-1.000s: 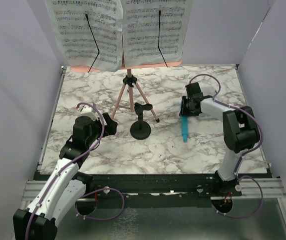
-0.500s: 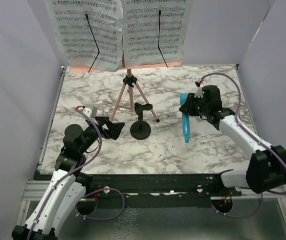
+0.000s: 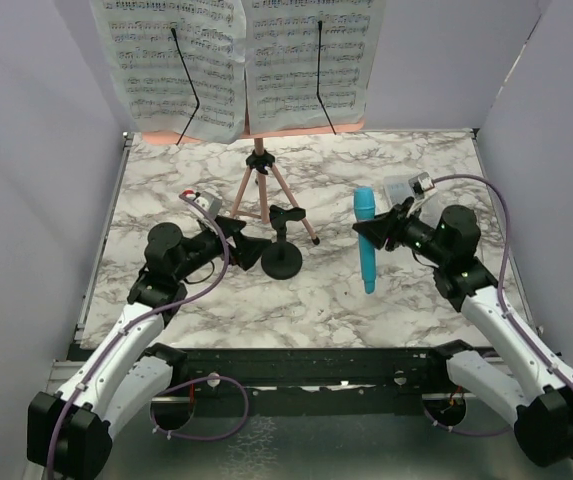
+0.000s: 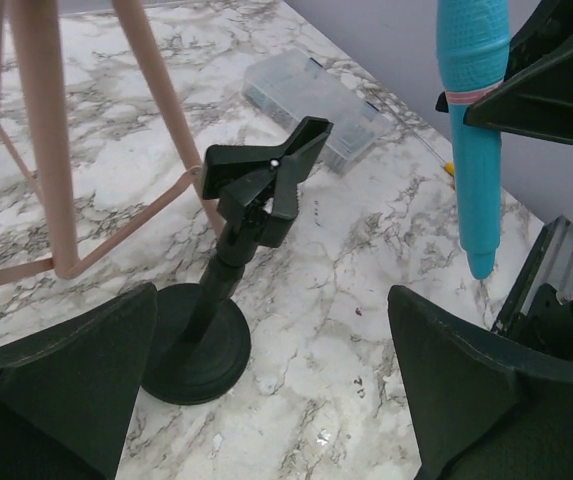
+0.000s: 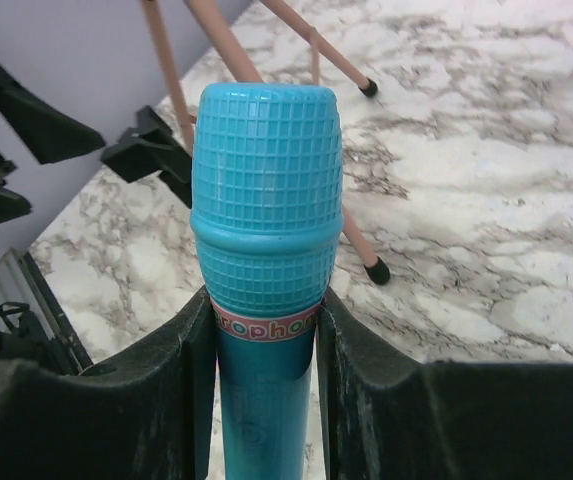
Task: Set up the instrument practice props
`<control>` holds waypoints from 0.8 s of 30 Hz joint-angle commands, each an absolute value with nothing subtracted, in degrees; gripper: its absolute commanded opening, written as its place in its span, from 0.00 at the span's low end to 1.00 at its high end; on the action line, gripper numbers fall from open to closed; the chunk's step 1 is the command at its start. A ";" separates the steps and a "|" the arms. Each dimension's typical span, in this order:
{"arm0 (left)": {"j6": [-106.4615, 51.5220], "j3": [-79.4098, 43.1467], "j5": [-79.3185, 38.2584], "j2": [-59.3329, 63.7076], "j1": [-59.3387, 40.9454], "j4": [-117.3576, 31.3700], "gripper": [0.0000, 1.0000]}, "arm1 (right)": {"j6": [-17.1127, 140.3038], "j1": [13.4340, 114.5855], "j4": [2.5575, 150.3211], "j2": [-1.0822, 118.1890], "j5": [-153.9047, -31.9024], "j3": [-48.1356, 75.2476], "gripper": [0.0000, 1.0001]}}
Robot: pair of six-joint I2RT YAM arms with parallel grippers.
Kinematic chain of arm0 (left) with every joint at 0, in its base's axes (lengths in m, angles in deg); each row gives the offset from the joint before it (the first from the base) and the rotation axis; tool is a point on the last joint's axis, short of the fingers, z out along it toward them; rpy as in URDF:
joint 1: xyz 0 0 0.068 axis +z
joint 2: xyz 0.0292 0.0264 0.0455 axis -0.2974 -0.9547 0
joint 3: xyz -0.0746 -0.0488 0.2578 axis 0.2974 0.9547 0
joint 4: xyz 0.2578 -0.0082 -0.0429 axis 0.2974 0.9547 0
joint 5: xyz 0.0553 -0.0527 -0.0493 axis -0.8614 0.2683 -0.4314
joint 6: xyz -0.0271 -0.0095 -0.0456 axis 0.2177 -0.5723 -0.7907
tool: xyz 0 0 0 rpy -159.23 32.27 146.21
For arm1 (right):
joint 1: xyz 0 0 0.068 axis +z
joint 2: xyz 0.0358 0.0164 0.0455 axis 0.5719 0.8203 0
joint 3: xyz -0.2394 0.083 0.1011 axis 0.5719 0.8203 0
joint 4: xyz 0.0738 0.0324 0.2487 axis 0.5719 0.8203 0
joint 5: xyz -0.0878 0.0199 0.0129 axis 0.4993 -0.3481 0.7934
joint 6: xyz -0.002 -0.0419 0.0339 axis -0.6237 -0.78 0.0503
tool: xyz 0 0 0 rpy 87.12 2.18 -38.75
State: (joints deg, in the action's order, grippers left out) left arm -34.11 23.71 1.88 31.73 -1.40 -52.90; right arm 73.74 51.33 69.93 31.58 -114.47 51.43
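Note:
The pink music stand stands at the back on tripod legs, with two sheet-music pages resting on it. In front of it stands the black mic stand, its clip empty. My left gripper is open just left of the stand, raised well above its round base. My right gripper is shut on the blue microphone, holding it upright off the table, right of the mic stand. In the right wrist view the fingers clamp the microphone below its grille head.
A clear plastic compartment box lies on the marble table behind the microphone, toward the right wall. The tripod legs spread behind the mic stand. Grey walls close in both sides.
My right arm has swung round and brought the microphone upright, lifted and closer to the mic stand. My left gripper has moved right, up to the mic stand, still open.

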 commanded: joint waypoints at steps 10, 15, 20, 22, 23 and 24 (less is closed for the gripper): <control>-18.96 18.31 -11.40 24.21 -15.29 -59.90 0.98 | 72.48 51.58 56.49 16.17 -117.69 60.88 0.01; -15.42 17.68 -18.08 25.17 -15.39 -58.41 0.98 | 71.03 51.58 56.60 15.63 -120.90 60.63 0.01; -9.22 16.04 -17.69 24.76 -15.39 -56.69 0.98 | 69.85 51.59 55.20 15.98 -123.48 60.78 0.00; -6.00 15.61 -14.54 24.00 -15.39 -56.79 0.98 | 69.81 51.58 54.03 16.01 -124.53 61.05 0.00; -4.06 15.54 -12.52 23.64 -15.39 -56.72 0.98 | 69.74 51.58 53.32 16.08 -124.87 61.23 0.00; -1.80 15.46 -10.45 23.31 -15.39 -56.73 0.98 | 70.04 51.59 52.35 16.25 -124.75 61.57 0.01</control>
State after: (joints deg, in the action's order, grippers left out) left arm -11.62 17.55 -15.86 24.38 -15.19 -57.49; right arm 71.12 51.33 57.50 16.30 -121.53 60.55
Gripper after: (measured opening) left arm 0.982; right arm 0.375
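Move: My left hand, open and empty, has the black mic stand about 6 cm ahead and 7 cm to its right, the stand's middle some 15 cm below. The music stand's tripod is about 15 cm straight ahead, and the blue microphone in my other hand is roughly 23 cm to the right, 1 cm ahead. From my right hand, already gripping that microphone, the mic stand lies some 19 cm left, 2 cm ahead and 14 cm lower. I swing my open left hand about 5 cm right towards the mic stand, then ease it forward and up, coming slightly back left, its fingers tilting up some 20 degrees and its left side rolling up. Meanwhile my right hand keeps its pinch on the microphone, draws back and rises about 5 cm, and tips upward, slowing as it goes. ##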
